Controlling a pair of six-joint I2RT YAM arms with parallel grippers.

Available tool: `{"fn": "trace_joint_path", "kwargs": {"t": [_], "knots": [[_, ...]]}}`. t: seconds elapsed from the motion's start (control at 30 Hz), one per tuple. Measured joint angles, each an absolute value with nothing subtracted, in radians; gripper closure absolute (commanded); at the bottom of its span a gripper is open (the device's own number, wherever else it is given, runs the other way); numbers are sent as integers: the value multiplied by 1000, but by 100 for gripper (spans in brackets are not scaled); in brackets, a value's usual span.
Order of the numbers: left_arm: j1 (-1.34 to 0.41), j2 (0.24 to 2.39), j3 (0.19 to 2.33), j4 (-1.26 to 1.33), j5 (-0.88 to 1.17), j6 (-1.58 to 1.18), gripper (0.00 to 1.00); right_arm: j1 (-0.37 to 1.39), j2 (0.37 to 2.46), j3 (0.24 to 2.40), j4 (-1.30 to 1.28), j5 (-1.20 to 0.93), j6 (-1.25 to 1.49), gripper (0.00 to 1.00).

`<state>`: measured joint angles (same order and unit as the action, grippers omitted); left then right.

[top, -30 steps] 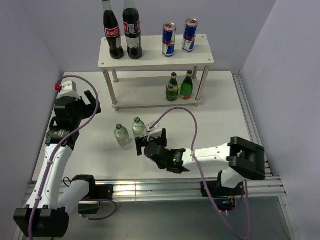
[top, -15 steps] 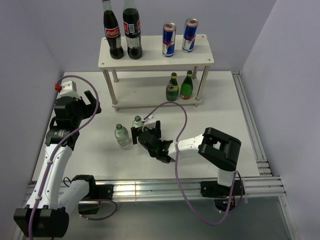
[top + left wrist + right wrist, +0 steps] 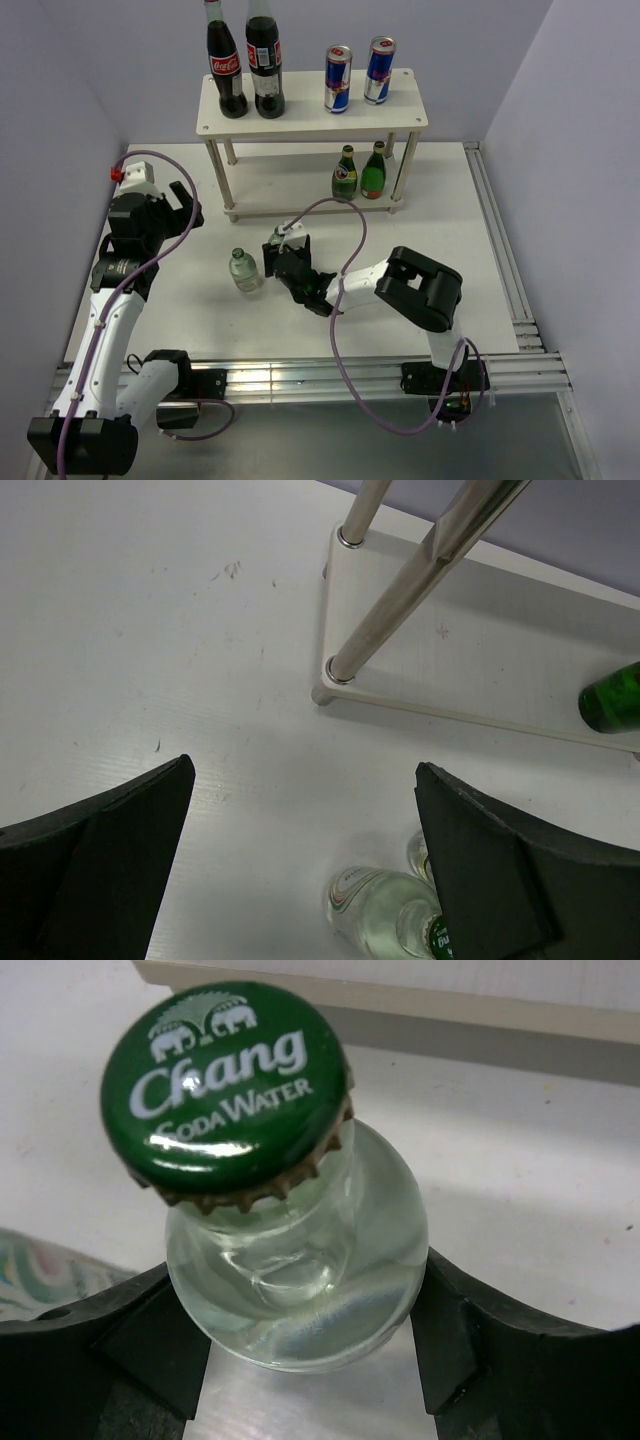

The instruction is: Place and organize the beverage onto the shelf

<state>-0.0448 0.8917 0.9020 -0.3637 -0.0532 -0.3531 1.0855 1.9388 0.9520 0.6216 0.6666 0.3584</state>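
Note:
My right gripper (image 3: 281, 256) is shut on a clear bottle (image 3: 292, 1260) with a green cap (image 3: 226, 1070); both fingers press its sides. That bottle (image 3: 276, 243) stands on the table in front of the shelf (image 3: 310, 112). A second clear bottle (image 3: 243, 270) stands just left of it, apart from the gripper. Two blue-and-silver cans (image 3: 338, 78) stand on the shelf's top board and two green bottles (image 3: 345, 175) on its lower board. My left gripper (image 3: 182, 203) hangs open at the left, above the table, with nothing between its fingers (image 3: 110, 850); the second clear bottle (image 3: 385, 910) shows below it.
Two tall cola bottles (image 3: 225, 65) stand at the left end of the top board. The shelf's metal legs (image 3: 400, 590) and lower board (image 3: 480, 660) lie ahead of the left gripper. Purple walls enclose the table on three sides.
The right arm reached forward and left to the nearer clear bottle, and its jaws have closed on the bottle's body. The left arm has not moved.

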Motion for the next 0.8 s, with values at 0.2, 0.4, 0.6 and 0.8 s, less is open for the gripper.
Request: {"fn": "trace_joint_path", "kwargs": {"t": [0.2,0.4,0.6,0.8], "knots": [[-110,886,908,-371,-101,-387,1,1045,1955,952,666,655,346,97],[-416,871,921,-373,-349,-466,1,1029,1946,927,691,653,347,100],[-748,817,833,-371,-632,-599,1,1028,1870,838,675,670,347,100],[-916,812,753,-427,-832,-751,1,1027,1819,783,657,684,365,100]]}}
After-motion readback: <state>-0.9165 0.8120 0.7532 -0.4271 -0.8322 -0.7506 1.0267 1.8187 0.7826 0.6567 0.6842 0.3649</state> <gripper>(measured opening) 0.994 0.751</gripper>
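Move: For my open left hand, the free-standing soda water bottle is about 13 cm right, 3 cm back and 17 cm below. The other soda bottle is some 21 cm right, level ahead and equally low. My right hand already grips that one; its likely spot, the lower shelf beside the green bottles, is roughly 16 cm ahead and 8 cm right. The nearest green bottle is about 17 cm ahead and 15 cm right, the free soda bottle 4 cm back and 9 cm left. I swing my open left hand about 12 cm right and 7 cm back towards the free soda bottle, rising slightly, then sinking to end about 3 cm lower, not yet touching it. My right hand keeps its grip on the other bottle, eases 2 cm forward, then draws back while carrying it nearly 6 cm right at constant height, away from the free bottle. ##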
